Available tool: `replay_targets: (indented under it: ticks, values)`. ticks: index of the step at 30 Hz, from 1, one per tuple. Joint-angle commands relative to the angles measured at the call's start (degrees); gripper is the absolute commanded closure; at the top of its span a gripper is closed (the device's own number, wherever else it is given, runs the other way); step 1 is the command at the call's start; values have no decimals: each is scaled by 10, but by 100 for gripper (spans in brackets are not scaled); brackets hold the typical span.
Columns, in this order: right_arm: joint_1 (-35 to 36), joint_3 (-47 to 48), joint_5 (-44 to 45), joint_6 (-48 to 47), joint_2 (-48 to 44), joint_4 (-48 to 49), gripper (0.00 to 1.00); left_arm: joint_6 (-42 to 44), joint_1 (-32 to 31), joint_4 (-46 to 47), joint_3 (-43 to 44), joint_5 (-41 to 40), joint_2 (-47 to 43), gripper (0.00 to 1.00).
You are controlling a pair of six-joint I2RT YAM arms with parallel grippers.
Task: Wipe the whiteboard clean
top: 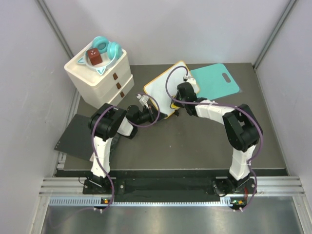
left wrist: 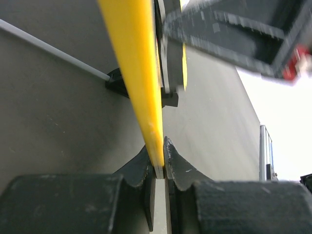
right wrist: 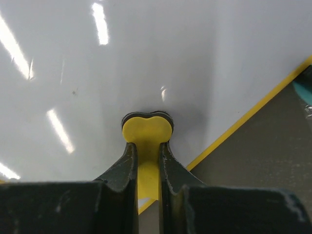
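Observation:
The whiteboard (top: 161,87), white with a yellow-orange frame, lies tilted in the middle of the dark table and shows no writing. My left gripper (top: 145,103) is at its near left edge. In the left wrist view that gripper (left wrist: 157,146) is shut on the yellow frame (left wrist: 141,73), seen edge-on, with a black foot (left wrist: 117,80) behind it. My right gripper (top: 184,90) is over the board's right part. In the right wrist view it (right wrist: 146,146) is shut on a yellow eraser (right wrist: 146,130) whose dark pad presses on the white surface (right wrist: 146,58).
A teal cutting board (top: 217,80) lies just right of the whiteboard. At the back left stands a white drawer unit (top: 105,80) with teal headphones (top: 106,48) and a red-brown block (top: 94,57) on top. A dark mat (top: 78,139) overhangs the left edge.

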Motion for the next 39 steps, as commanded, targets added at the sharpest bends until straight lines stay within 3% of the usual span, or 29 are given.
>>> replay_targets:
  ticks: [1, 12, 20, 39]
  values:
    - [-47, 54, 35, -14, 41, -75, 100, 36, -25, 19, -13, 104, -39, 100]
    - [-135, 122, -20, -38, 56, -69, 100, 45, -24, 5, -7, 111, -41, 100]
    - [-148, 116, -23, -49, 32, -76, 100, 48, -24, -10, 14, 116, -33, 100]
    - [-161, -30, -50, -8, -22, -116, 100, 52, -16, -25, 26, 116, -34, 92]
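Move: Near the whiteboard's lower edge, the right hand holds the yellow eraser on its surface. The board's right corner lies about 14 cm to the right and 8 cm ahead, 2 cm lower; the right clip about 13 cm right and 5 cm ahead; the left clip some 5 cm straight back; the teal mat's middle about 24 cm right and 14 cm ahead. From the left hand, pinching the board's near corner, the right corner is some 22 cm right and 16 cm ahead, about level. Sweeping the gripped eraser over the whiteboard, the right hand goes rightward and forward towards the right corner, turning about 10 degrees clockwise, then draws back some 4 cm beside the right clip while sinking slightly. The left hand keeps its pinch on the frame, easing about 1 cm back and right and turning some 5 degrees clockwise. ##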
